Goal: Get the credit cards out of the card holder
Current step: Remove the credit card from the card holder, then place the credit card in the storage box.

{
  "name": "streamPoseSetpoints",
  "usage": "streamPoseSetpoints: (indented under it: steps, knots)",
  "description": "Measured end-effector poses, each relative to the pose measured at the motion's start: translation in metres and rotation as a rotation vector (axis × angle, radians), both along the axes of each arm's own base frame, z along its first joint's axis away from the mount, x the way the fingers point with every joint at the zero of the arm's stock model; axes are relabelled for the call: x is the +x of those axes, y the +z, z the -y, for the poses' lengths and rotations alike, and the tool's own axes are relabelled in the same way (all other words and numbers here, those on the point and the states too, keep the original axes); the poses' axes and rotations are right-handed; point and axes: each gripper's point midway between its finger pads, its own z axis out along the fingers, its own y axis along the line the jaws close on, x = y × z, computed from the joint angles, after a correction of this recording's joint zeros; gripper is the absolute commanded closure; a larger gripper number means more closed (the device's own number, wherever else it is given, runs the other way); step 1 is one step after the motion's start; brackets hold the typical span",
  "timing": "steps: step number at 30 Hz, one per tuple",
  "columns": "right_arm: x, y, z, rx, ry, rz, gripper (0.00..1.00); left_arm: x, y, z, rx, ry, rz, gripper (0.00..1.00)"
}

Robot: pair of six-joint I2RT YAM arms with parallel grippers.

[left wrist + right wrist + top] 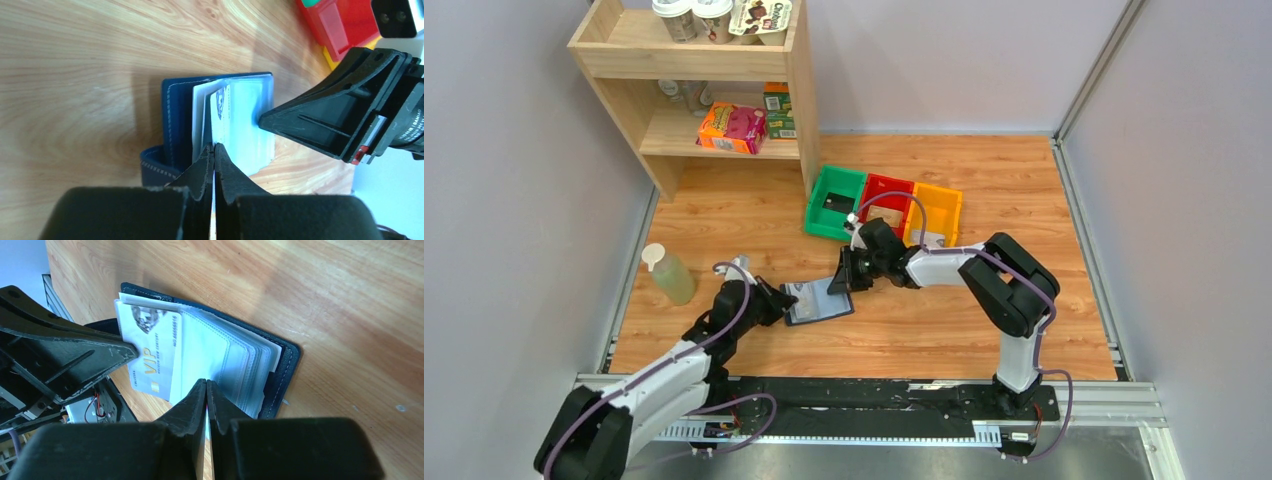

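The card holder (821, 304) lies open on the wooden table, its navy cover (175, 115) underneath and clear inner sleeves (215, 352) fanned on top. A silver-grey credit card (150, 357) marked VIP, with a portrait on it, sticks partway out of a sleeve. My left gripper (214, 146) is shut on that card's edge at the holder's left side (781, 298). My right gripper (206, 382) is shut on the clear sleeves at the opposite edge (840, 279). Other cards in the sleeves are hidden.
Green (836, 180), red (886, 186) and yellow (942, 200) bins stand in a row just behind the right gripper; a small dark rectangle lies in the green one. A pale green bottle (670, 276) stands left. A wooden shelf (694, 90) with boxes sits at the back left.
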Motion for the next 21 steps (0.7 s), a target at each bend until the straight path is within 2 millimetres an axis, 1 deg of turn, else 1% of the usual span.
streamPoseSetpoints:
  steps: [4,7,12,14,16,17,19,21]
  knots:
    - [0.003,0.0,0.002,-0.001,-0.007,0.002,0.9,-0.003,0.001,-0.017,0.055,0.051,0.01,1.0]
    - [0.004,0.0,0.003,-0.004,-0.005,0.006,0.85,-0.006,0.003,-0.026,0.097,0.073,0.012,1.0]
    - [0.003,0.006,0.009,-0.04,0.007,0.023,0.64,-0.007,0.012,-0.035,0.162,0.074,0.028,1.0]
    - [0.003,0.011,0.014,-0.065,0.011,0.034,0.53,-0.007,0.018,-0.038,0.193,0.06,0.04,1.0]
    - [0.004,0.021,0.019,-0.09,0.018,0.057,0.45,-0.005,0.026,-0.038,0.218,0.043,0.057,1.0]
    - [0.005,0.028,0.021,-0.096,0.023,0.073,0.39,-0.004,0.032,-0.038,0.233,0.031,0.072,1.0]
    - [0.008,0.052,0.023,-0.095,0.039,0.127,0.32,0.0,0.047,-0.037,0.258,0.005,0.11,1.0]
    - [0.013,0.077,0.024,-0.083,0.055,0.194,0.28,0.004,0.065,-0.033,0.284,-0.038,0.159,1.0]
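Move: My left fingers already pinch the VIP card, its middle about 2 cm to their right. The card holder it is leaving centres some 5 cm right and 2 cm below; the soap bottle stands about 23 cm left, 3 cm farther out, its middle 5 cm higher. From my right fingertips, the holder's middle is about 2 cm back, 2 cm left and just below; the green bin is 17 cm straight ahead, the red bin 16 cm ahead and 10 cm right. I keep the VIP card pinched in my left hand and draw it left out of the sleeve for almost 4 cm, then lift about 6 cm, rolling so the hand's left side rises some 15 degrees. My right fingers, at first resting on the clear sleeves, open wide as that hand rises nearly 8 cm off the card holder, easing a little right. ##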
